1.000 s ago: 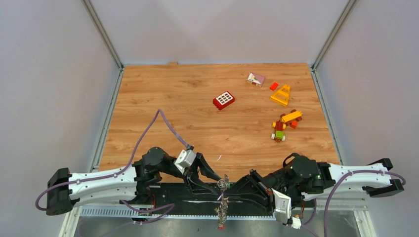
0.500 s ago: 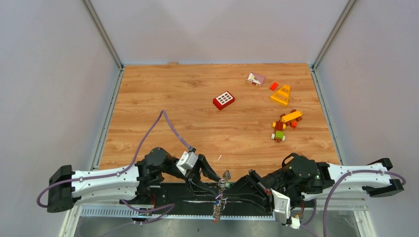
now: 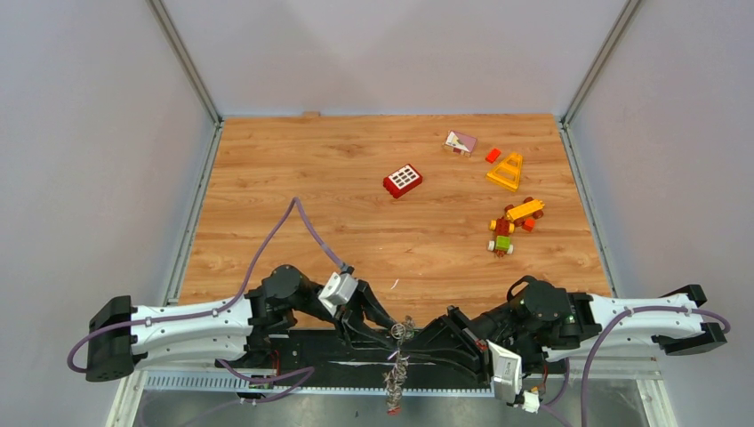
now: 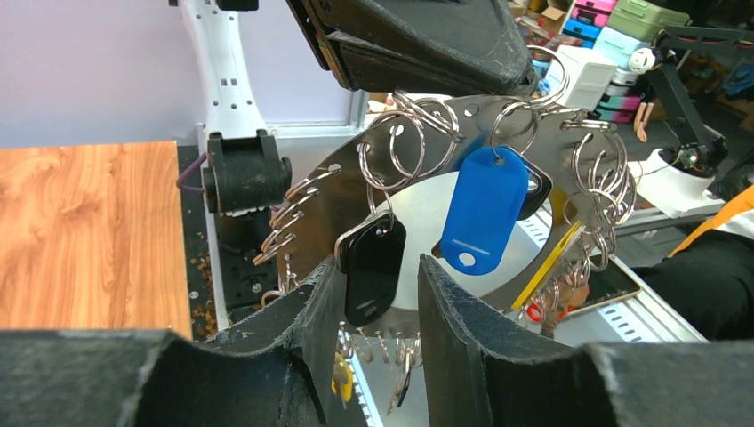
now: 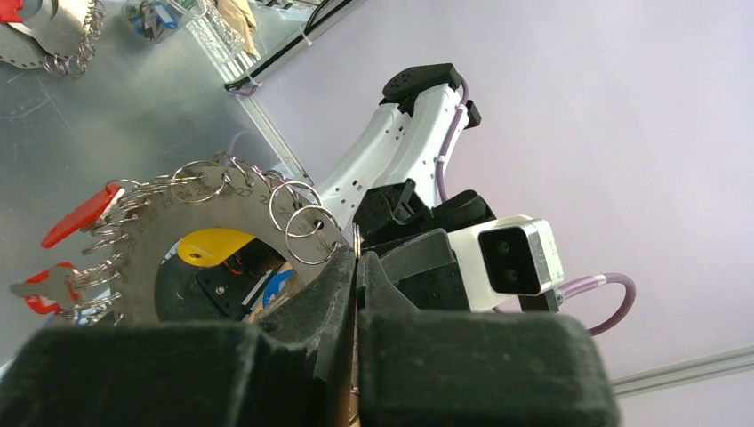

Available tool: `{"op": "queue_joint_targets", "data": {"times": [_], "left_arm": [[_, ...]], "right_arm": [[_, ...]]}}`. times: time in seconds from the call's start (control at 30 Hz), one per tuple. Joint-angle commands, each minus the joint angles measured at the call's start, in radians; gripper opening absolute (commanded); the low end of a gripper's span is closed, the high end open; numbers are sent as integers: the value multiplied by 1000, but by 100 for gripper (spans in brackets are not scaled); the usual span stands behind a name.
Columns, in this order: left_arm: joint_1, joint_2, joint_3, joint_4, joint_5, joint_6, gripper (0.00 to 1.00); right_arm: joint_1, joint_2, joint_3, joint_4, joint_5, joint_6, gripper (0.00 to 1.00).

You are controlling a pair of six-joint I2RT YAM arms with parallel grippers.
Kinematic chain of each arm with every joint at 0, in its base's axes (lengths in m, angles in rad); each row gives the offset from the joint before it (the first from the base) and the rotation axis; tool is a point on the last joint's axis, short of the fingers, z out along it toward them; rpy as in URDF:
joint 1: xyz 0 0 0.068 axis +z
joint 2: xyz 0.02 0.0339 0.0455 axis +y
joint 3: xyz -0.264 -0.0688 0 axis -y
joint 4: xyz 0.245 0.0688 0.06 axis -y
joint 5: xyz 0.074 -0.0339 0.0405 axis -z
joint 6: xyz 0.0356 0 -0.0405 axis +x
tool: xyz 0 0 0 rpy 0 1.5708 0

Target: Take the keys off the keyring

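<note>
The keyring (image 4: 498, 116) is a flat grey metal ring hung with small split rings, held in the air over the table's near edge (image 3: 398, 356). My right gripper (image 5: 357, 258) is shut on its rim, which shows edge-on between the fingers. A black tag (image 4: 375, 267), a blue tag (image 4: 485, 209) and a yellow one (image 4: 551, 262) hang from it. Red-headed keys (image 5: 76, 216) dangle at its far side. My left gripper (image 4: 381, 265) is open, with the black tag between its fingers and resting against the left finger (image 4: 311, 311).
Toy bricks lie on the wooden table: a red brick (image 3: 403, 181), a yellow triangle (image 3: 506, 172), a small toy car (image 3: 509, 227), a pink piece (image 3: 460, 143) and a small red block (image 3: 493, 155). A metal rail (image 3: 222, 381) runs under both arms.
My left gripper has moved in toward the keyring and its jaws have narrowed round the black tag. The hanging keys have swung a little. The right gripper keeps its hold.
</note>
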Motion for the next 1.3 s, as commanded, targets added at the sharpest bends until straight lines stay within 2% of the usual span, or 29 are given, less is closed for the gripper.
{"op": "queue_joint_targets", "data": {"times": [0.0,0.1,0.17,0.3,0.63,0.83,1.03,1.27], "left_arm": [[-6,5,52,34,3,3,42],[-6,7,56,34,11,8,35],[-6,5,59,34,23,23,26],[-6,-15,66,-6,7,79,0],[-7,-155,71,-252,-72,232,0],[-6,-210,131,-519,-164,358,0],[-7,-218,254,-841,-269,517,0],[-6,-209,390,-1095,-393,675,0]], "right_arm": [[-1,-8,14,94,8,-17,0],[-2,-8,14,92,9,-17,0],[-1,-9,14,91,13,-17,0],[-2,-11,14,88,22,-17,0],[-2,-17,23,56,48,-15,0],[-2,-20,23,35,66,-9,0],[-1,-20,23,5,97,1,0],[-2,-13,20,-33,157,20,0]]}}
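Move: The black tag hangs from its small ring right between my left hand's half-open fingertips, only about 1 cm farther to the right and level. The blue tag is some 5 cm back, 3 cm right and 2 cm above that hand, and the steel disc's middle about 6 cm back, 3 cm right, at much the same height. From my right hand, which pinches the ring at the disc's upper rim, the black tag lies roughly 3 cm ahead, 4 cm left and 6 cm lower. I shut my left fingers on the black tag, then draw it forward about 5 cm and left nearly 4 cm, away from my right fingers, with my wrist swinging counter-clockwise and tipping the fingers, some 30 degrees in all. My right hand keeps its pinch on the ring and goes along late, about 2 cm forward and 2 cm down. ##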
